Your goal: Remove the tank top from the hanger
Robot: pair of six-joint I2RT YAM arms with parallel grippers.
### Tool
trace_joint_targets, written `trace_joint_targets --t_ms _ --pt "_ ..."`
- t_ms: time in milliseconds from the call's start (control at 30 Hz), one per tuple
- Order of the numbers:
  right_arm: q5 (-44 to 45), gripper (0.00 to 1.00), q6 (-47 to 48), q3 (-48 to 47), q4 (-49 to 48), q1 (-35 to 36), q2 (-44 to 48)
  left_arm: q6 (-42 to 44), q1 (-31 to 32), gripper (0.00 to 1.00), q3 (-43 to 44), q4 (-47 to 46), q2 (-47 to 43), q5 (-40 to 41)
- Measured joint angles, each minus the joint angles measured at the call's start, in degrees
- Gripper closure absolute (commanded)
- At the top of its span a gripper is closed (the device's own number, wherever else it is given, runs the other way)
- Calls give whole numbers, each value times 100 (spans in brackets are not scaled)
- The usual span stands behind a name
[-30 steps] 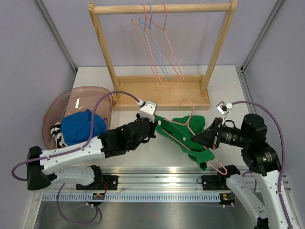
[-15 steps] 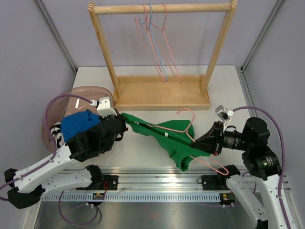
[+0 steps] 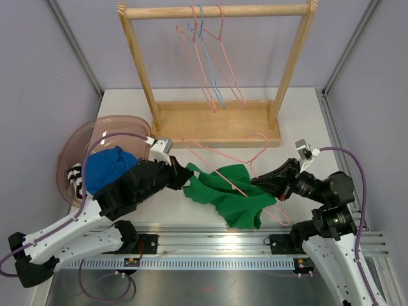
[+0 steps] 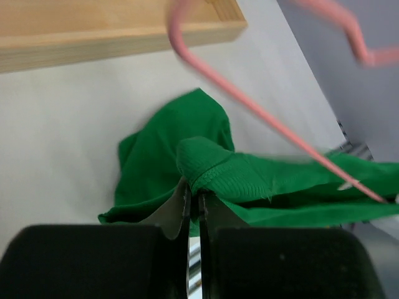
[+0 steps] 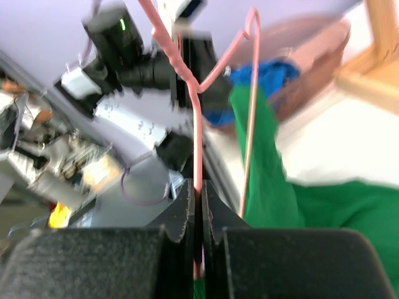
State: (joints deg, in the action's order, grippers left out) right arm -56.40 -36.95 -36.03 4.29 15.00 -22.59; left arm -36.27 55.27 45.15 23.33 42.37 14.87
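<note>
The green tank top (image 3: 231, 192) hangs bunched above the table between my grippers; it also shows in the left wrist view (image 4: 218, 168) and the right wrist view (image 5: 324, 212). A pink wire hanger (image 3: 223, 156) slants above it, one arm still running into the cloth; it shows too in the left wrist view (image 4: 249, 106). My left gripper (image 3: 186, 176) is shut on the tank top's left edge (image 4: 193, 194). My right gripper (image 3: 258, 186) is shut on the hanger's wire (image 5: 197, 168).
A wooden rack (image 3: 217, 127) with three wire hangers (image 3: 210, 57) stands at the back. A pink translucent basin (image 3: 73, 150) holding blue cloth (image 3: 108, 167) sits at the left. A metal rail (image 3: 210, 245) runs along the near edge.
My left gripper moved right, letting the stretched tank top go slack and bunch up. My right gripper swung the hanger up and leftward, freeing most of it from the cloth.
</note>
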Motion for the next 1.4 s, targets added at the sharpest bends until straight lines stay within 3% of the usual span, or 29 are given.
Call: trace_joint_targets --t_ms 167,300,633,733,967,1000,1067,1100,1400 --pt "946 100 -752 822 -2052 0 374 -2 57 100 -546 -793 138 -1443" --pt "2173 100 -1193 1801 -3939 0 942 0 501 100 -911 -1327 267 -2201" --pt "5106 100 -789 2022 -4461 0 1759 -26 911 100 -1360 -1587 645 -2063" --pt "5884 100 -581 1952 -3978 0 1956 -74 1001 93 -1399 -1412 688 -1803" --pt "6192 100 487 -173 -841 0 603 -199 1071 51 -1180 -358 501 -785" --pt "6188 100 669 -511 -487 0 258 -208 1073 33 -1121 -179 393 -675" --pt "6131 100 984 -1012 13 0 -348 -212 1082 17 -953 153 151 -479" --pt "6085 100 1115 -1220 251 0 -645 -240 1082 1 -835 332 35 -367" --pt "5576 100 1862 -3289 1580 0 -3141 -275 1088 1 437 2103 -658 542"
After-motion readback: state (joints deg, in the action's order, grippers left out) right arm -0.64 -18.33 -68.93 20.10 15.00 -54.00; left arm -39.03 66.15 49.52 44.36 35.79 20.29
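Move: The left hand holds the green tank top by its upper edge; the table spot it is taken to lies about 16 cm to the right, 3 cm back and 23 cm below, while the bin with the blue top is some 36 cm left, 11 cm ahead and 21 cm below. The right hand grips the pink hanger; the middle of the rack's bar is roughly 33 cm ahead, 11 cm left and 22 cm above it, the hanging hangers 33 cm ahead, 13 cm left and 8 cm up. Back and to the right about 8 cm, then down, the left hand carries the green top to the table front, opens wide to let go, and rises off leftward. The right hand, still gripping the hanger, first draws it right and up, away from the top, then heads forward some 15 cm towards the rack, swinging clockwise until its fingers point ahead. ##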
